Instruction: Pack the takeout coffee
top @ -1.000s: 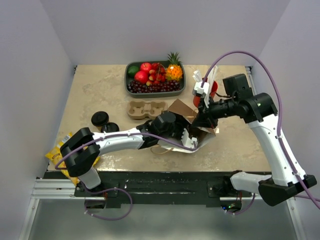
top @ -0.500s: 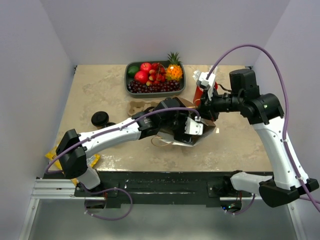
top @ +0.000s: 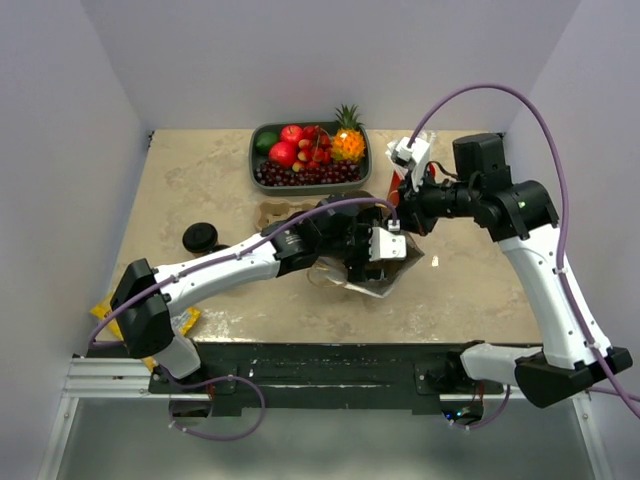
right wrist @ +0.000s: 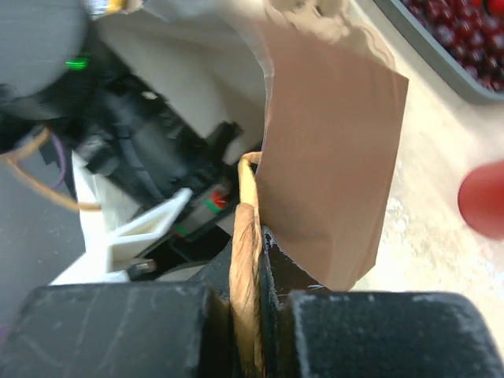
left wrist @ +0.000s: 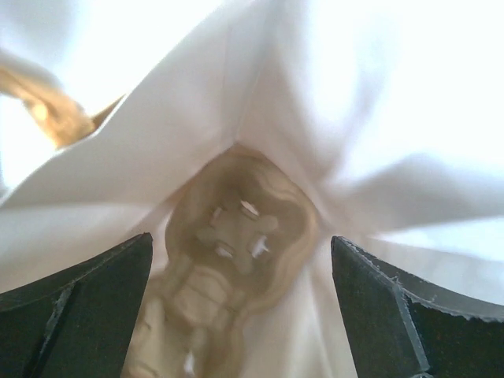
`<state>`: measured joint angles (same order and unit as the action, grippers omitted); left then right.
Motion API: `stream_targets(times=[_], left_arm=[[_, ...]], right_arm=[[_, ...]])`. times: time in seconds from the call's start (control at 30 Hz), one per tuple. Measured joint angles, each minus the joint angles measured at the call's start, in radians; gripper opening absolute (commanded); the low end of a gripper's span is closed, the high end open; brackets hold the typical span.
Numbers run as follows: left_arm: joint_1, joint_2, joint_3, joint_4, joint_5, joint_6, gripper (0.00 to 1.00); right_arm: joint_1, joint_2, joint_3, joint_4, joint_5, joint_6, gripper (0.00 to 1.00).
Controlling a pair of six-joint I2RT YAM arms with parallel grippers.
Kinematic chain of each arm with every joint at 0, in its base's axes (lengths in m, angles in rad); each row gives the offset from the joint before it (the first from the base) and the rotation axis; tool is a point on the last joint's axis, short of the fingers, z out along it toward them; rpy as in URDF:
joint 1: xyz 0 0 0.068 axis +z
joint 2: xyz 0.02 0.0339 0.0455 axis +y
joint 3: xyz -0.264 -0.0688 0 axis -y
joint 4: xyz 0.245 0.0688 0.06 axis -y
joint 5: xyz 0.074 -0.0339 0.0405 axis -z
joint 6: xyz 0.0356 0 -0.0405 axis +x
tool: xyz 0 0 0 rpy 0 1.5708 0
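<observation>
The takeout coffee (top: 200, 237) shows from above as a round black lid at the table's left, away from both grippers. A brown paper bag (top: 398, 272), white inside (left wrist: 331, 102), lies mid-table. My left gripper (top: 384, 248) (left wrist: 242, 253) is inside its mouth, open, with nothing between the fingers. A tan cup carrier (left wrist: 236, 228) sits at the bag's bottom. My right gripper (top: 404, 205) (right wrist: 253, 236) is shut on the bag's twisted paper handle (right wrist: 245, 252), holding that side up.
A grey tray of fruit (top: 258, 150) stands at the back. Another tan cup carrier (top: 277, 211) lies on the table just behind my left arm. A red cup of white straws (top: 400, 178) (right wrist: 484, 198) stands behind the right gripper. A yellow snack packet (top: 108, 312) lies at the front left corner.
My left arm began lifting its gripper up out of the bag's mouth, the jaws opening wider. The right gripper shifted slightly with the handle, and the bag's mouth moved with it.
</observation>
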<state>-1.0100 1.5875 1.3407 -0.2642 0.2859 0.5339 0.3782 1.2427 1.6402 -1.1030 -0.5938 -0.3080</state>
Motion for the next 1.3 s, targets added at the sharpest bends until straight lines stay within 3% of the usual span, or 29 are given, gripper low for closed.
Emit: stream_targets(times=[0.27, 0.47, 0.7, 1.03, 1.2, 1.3], left_arm=[[-0.014, -0.056, -0.01, 0.076, 0.033, 0.075, 0.95], [-0.018, -0.083, -0.031, 0.127, 0.069, 0.168, 0.95], [-0.019, -0.153, -0.074, 0.251, 0.071, 0.152, 0.99], [-0.021, -0.303, 0.028, 0.329, 0.002, 0.061, 1.0], [0.01, -0.371, 0.041, 0.252, -0.1, 0.038, 1.0], [0.082, -0.387, 0.067, 0.184, -0.138, 0.014, 1.0]], right_arm=[[-0.01, 0.09, 0.013, -0.004, 0.146, 0.055, 0.0], [-0.012, 0.138, 0.029, -0.006, 0.163, 0.057, 0.0], [-0.015, 0.13, 0.033, -0.007, 0.168, 0.053, 0.0], [-0.036, 0.131, 0.028, -0.06, 0.065, 0.038, 0.0], [-0.039, 0.136, 0.083, -0.127, -0.083, 0.046, 0.0], [-0.039, 0.155, 0.169, -0.171, -0.168, 0.047, 0.0]])
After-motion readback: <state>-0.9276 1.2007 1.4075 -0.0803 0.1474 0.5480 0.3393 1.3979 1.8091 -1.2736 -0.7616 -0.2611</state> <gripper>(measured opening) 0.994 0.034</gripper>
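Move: The left hand is empty, open and inside the paper bag, whose middle lies about 8 cm below it and 2 cm to its right. From that hand, the empty cup tray on the table is some 15 cm ahead and 18 cm left; the two lidded cups are about 4 ahead, 34 left and 10 ahead, 39 left. The right hand pinches the bag's far handle, the bag's middle some 20 cm below it, 3 back and 3 left. Fingers still wide open, the left hand comes up out of the bag's mouth, slowly and then fast, some 24 cm, tipping up about 30 degrees until its fingers point nearly level; over the top it swings about 9 cm left, away above the mouth. The right hand keeps the handle pinched, pushing it about 6 cm forward and down, holding there, then drawing it back and up to nearly where it began. ##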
